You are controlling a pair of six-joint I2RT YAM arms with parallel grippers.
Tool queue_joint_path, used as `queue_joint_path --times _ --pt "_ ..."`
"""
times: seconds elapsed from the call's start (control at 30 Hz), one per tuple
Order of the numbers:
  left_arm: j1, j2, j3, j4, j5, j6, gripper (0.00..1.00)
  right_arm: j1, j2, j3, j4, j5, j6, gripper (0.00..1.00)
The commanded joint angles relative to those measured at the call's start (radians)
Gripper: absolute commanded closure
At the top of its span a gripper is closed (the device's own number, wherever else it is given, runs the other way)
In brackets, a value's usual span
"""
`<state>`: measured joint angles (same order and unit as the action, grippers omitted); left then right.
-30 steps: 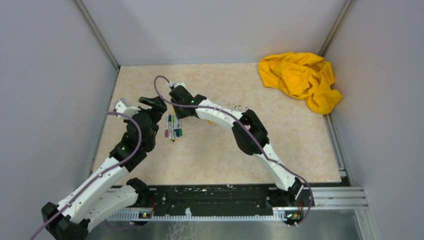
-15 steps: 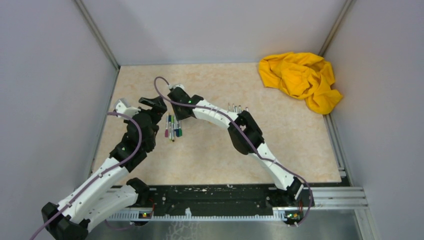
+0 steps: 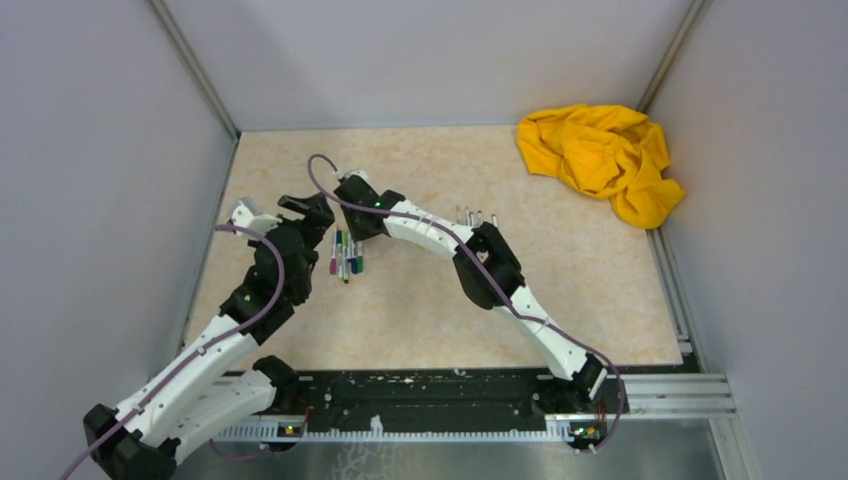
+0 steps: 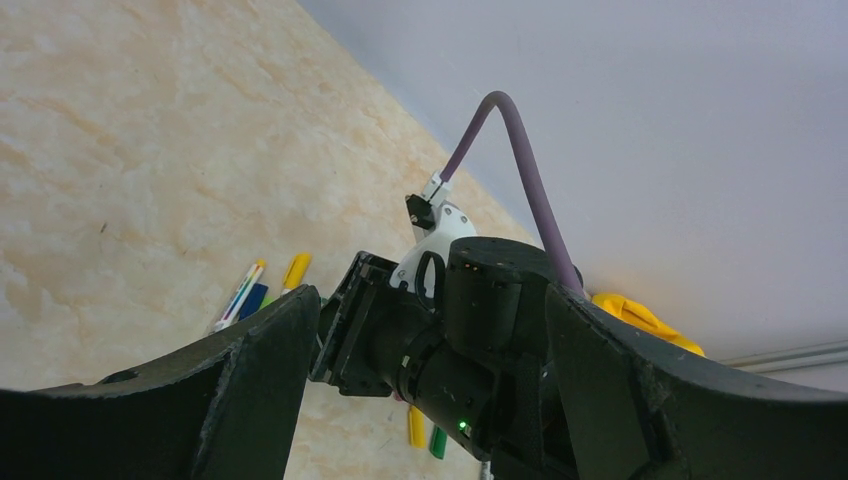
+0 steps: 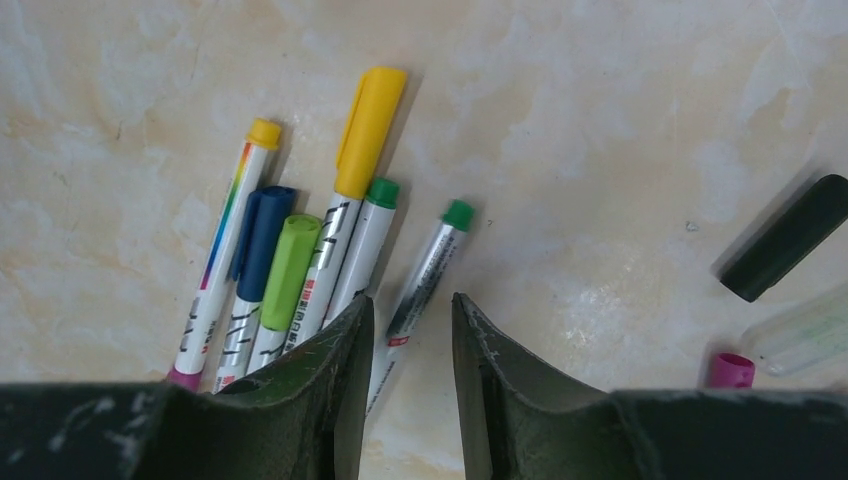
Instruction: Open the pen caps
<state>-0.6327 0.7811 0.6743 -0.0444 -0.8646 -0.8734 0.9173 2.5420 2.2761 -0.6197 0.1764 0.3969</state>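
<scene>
Several capped pens point(image 5: 300, 260) lie side by side on the beige table; their pen caps show as yellow point(image 5: 370, 130), blue point(image 5: 262, 240) and light green point(image 5: 290, 270). A silver pen with a green end point(image 5: 425, 265) runs under the gap of my right gripper point(image 5: 410, 300), which hovers open just above it, touching nothing. A loose dark cap point(image 5: 785, 250) lies to the right. In the top view the pens point(image 3: 345, 255) sit below the right gripper point(image 3: 350, 232). My left gripper point(image 3: 312, 212) stands wide open beside the right wrist, empty.
A crumpled yellow cloth point(image 3: 600, 155) fills the far right corner. Several bare pen barrels point(image 3: 470, 215) lie behind the right forearm. A pink end point(image 5: 732, 370) and a clear barrel point(image 5: 800, 335) lie near the dark cap. Grey walls close three sides.
The right arm's elbow and wrist have shifted slightly left, over the pens. The left arm has not moved, and both grippers' openings look unchanged.
</scene>
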Motion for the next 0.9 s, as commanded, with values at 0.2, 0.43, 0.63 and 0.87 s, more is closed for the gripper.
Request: queue_joint_path --times 0.2,0.43,0.63,0.87 --pt "-0.001 -0.013 -0.016 0.028 -0.009 -0.021 0.11 0.013 0.048 0.062 -0.024 0.029 0.007 0.66" --pt "0.000 -0.011 -0.019 0.029 -0.010 -0.022 0.11 0.012 0.045 0.020 -0.033 0.051 0.014 0.83" --pt "0.000 -0.007 -0.019 0.023 -0.014 -0.018 0.11 0.011 -0.009 -0.068 0.030 0.051 0.025 1.00" --pt "0.000 0.006 -0.055 0.065 0.022 -0.004 0.11 -0.025 -0.235 -0.360 0.261 -0.003 0.057 1.00"
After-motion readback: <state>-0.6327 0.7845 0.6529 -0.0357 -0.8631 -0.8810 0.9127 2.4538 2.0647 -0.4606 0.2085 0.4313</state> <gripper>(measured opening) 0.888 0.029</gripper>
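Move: The right hand hovers low, its part-open fingers astride the outermost, green-capped pen, whose middle lies about 2 cm back and 1 cm below. Next to it, a white pen with a green end lies some 2 cm to the hand's left and 2 cm back; the yellow-capped pen is about 4 cm left, roughly level. From the high left hand the green-capped pen is some 7 cm ahead, 8 cm right and 25 cm below. The right hand sinks nearly 1 cm, pinches the green-capped pen's barrel, then shifts about 1 cm right. ##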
